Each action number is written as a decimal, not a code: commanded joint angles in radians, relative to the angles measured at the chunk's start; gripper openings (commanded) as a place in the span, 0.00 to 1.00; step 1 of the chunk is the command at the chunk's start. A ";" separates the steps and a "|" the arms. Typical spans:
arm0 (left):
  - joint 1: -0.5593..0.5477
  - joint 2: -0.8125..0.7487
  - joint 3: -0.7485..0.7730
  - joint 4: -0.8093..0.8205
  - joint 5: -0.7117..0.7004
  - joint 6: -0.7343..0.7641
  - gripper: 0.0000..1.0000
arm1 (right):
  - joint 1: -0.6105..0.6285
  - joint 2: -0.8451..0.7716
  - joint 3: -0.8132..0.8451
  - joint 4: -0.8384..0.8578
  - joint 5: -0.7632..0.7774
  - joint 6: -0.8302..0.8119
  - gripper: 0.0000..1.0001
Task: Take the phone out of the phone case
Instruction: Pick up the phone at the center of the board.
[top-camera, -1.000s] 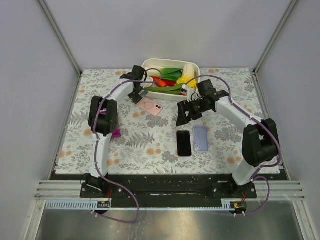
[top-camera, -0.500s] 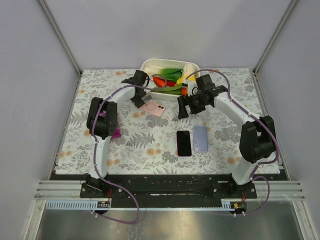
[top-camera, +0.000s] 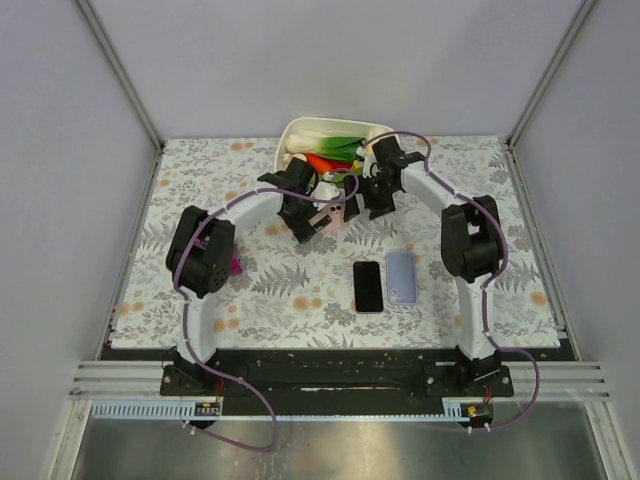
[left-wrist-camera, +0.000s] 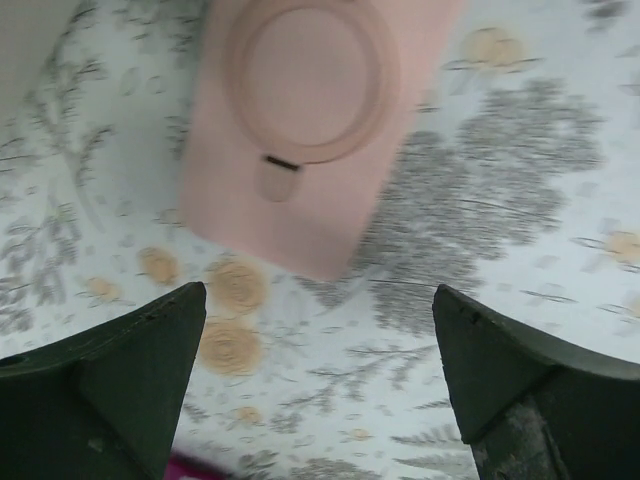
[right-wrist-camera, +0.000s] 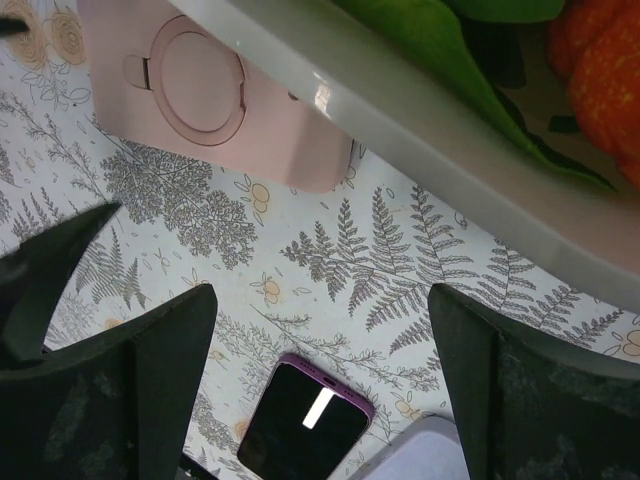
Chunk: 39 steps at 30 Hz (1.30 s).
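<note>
A pink phone case (top-camera: 332, 212) with a round ring on its back lies face down by the white basin; whether a phone sits inside it is hidden. The left wrist view shows the pink case (left-wrist-camera: 310, 130) just ahead of my open left gripper (left-wrist-camera: 320, 370), which hovers over the cloth and holds nothing. In the top view the left gripper (top-camera: 305, 222) covers the case's left part. My right gripper (top-camera: 372, 200) is open beside the case, to its right. The right wrist view has the pink case (right-wrist-camera: 200, 100) at upper left, ahead of the empty right gripper (right-wrist-camera: 320, 370).
The white basin (top-camera: 290, 135) of vegetables stands at the back, its rim (right-wrist-camera: 420, 130) close above my right gripper. A black-screened phone with a purple edge (top-camera: 367, 286) and a lavender phone or case (top-camera: 402, 277) lie mid-table. A small magenta item (top-camera: 234, 267) lies left.
Both arms have closed in on the pink case: the left gripper swung from behind it to over its left part, and the right gripper moved left and back toward the basin.
</note>
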 joint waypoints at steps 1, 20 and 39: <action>-0.010 -0.142 -0.070 0.003 0.199 -0.094 0.99 | -0.006 0.033 0.097 -0.041 -0.036 0.050 0.96; 0.102 0.096 0.268 -0.179 0.322 -0.085 0.99 | -0.006 0.081 0.091 -0.015 -0.066 0.159 0.95; 0.100 0.371 0.606 -0.454 0.351 0.036 0.99 | -0.063 -0.160 -0.219 0.025 -0.086 0.107 0.94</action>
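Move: Beyond the left hand's wide-open fingers lies the pink-cased phone, its middle some 5 cm ahead, 6 cm to the right and 4 cm below. The vegetable tray's middle is roughly 22 cm ahead and 8 cm right; the black phone lies about 16 cm back and 15 cm right, with the clear case 9 cm farther right and 3 cm farther out than it. From the right hand the pink-cased phone is about 2 cm ahead, 11 cm left and 7 cm below. Looping back and up some 4 cm, the left hand then comes forward about 7 cm and sinks to its old height, ending slightly forward and right, closer over the near end of the pink-cased phone; its wrist tilts some 20 degrees, fingertips swinging back and right. The right hand first barely shifts, then draws back, right and down, away from phone and tray. Both grippers stay open. ##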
